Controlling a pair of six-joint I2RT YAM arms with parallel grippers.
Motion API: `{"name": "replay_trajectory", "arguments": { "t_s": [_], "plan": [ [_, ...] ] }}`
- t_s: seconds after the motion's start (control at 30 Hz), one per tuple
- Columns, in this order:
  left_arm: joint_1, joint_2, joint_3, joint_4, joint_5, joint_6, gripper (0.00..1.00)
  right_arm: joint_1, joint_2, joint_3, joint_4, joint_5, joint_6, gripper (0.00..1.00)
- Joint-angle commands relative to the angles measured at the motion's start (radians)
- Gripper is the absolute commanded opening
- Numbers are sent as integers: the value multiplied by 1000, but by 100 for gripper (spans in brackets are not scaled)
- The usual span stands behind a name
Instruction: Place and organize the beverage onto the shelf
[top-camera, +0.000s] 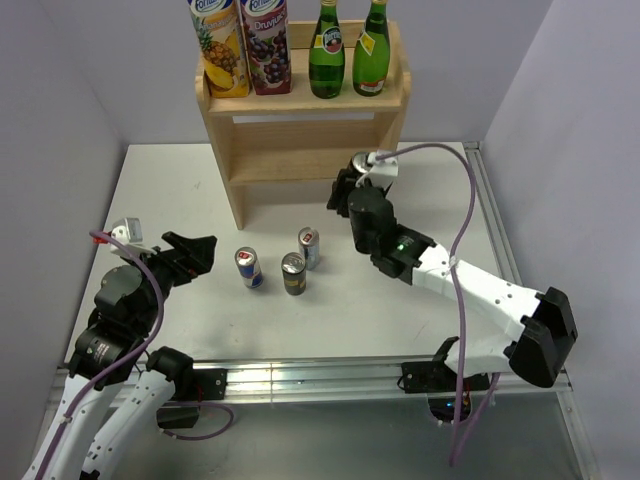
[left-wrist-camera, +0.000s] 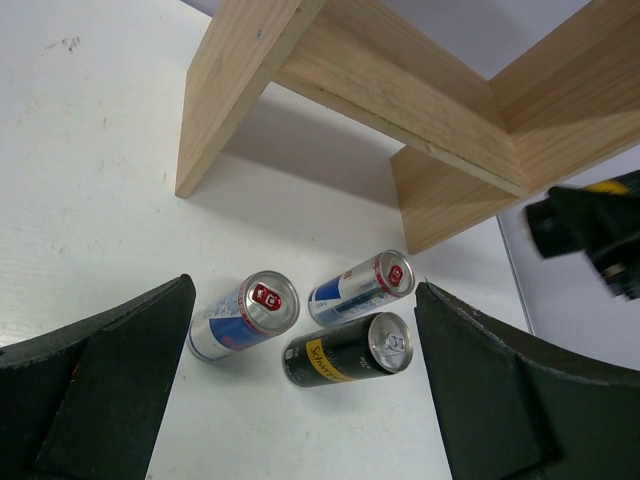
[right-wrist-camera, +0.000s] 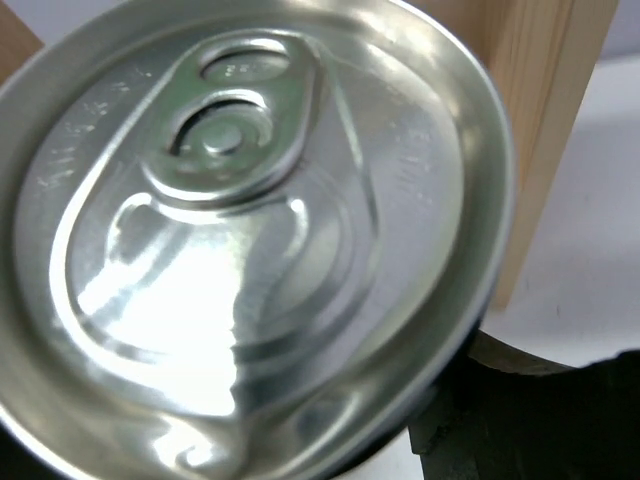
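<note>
The light-wood shelf (top-camera: 300, 150) stands at the back; its top board carries two juice cartons (top-camera: 245, 48) and two green bottles (top-camera: 348, 55). Three cans stand on the table: a blue-silver one (top-camera: 249, 268), a black one (top-camera: 293, 273) and a second blue-silver one (top-camera: 309, 247). My left gripper (top-camera: 200, 250) is open and empty, left of them; the left wrist view shows them between its fingers (left-wrist-camera: 100, 380). My right gripper (top-camera: 352, 188) is shut on a silver-topped can (right-wrist-camera: 240, 230) by the shelf's right side panel (right-wrist-camera: 540, 120).
The white table (top-camera: 160, 190) ends in a metal rail (top-camera: 330, 375) at the near edge. Grey walls close in at the back and both sides. The shelf's lower tier (top-camera: 310, 165) shows nothing on it. The right arm (left-wrist-camera: 590, 225) appears in the left wrist view.
</note>
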Motion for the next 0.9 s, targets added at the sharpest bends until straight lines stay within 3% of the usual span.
{"name": "replay_trajectory", "arguments": {
  "t_s": [0.0,0.2,0.43,0.87],
  "plan": [
    [-4,-12,-3,32,0,16,99,-8,-4,172,-20,66,-132,0],
    [-3,-15,-2,28,-5,13,99,-77,143,370,-48,29,-198,0],
    [-13,-15,1,23,-14,13,99,-173,288,487,-48,0,-222,0],
    [-22,-18,0,25,-17,11,99,-272,326,468,9,-13,-212,0]
  ]
}}
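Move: The black can is already in my right hand. It is bound for the right end of the shelf's middle board, roughly 13 cm ahead, 4 cm to my right and 5 cm below. The shelf's right side panel stands about 5 cm right of that spot; on the table, the silver can is some 8 cm left, 1 cm back and 22 cm below my right hand. From my left hand the spot is about 26 cm ahead, 29 cm right and 6 cm lower. I carry the gripped black can about 12 cm forward into the shelf's middle tier with my right hand, arching up some 8 cm on the way, then sinking about 6 cm towards the board. I drift 4 cm right towards the side panel, roll the hand's left side down and turn slightly clockwise, easing to a stop with my fingers still closed on the can. ##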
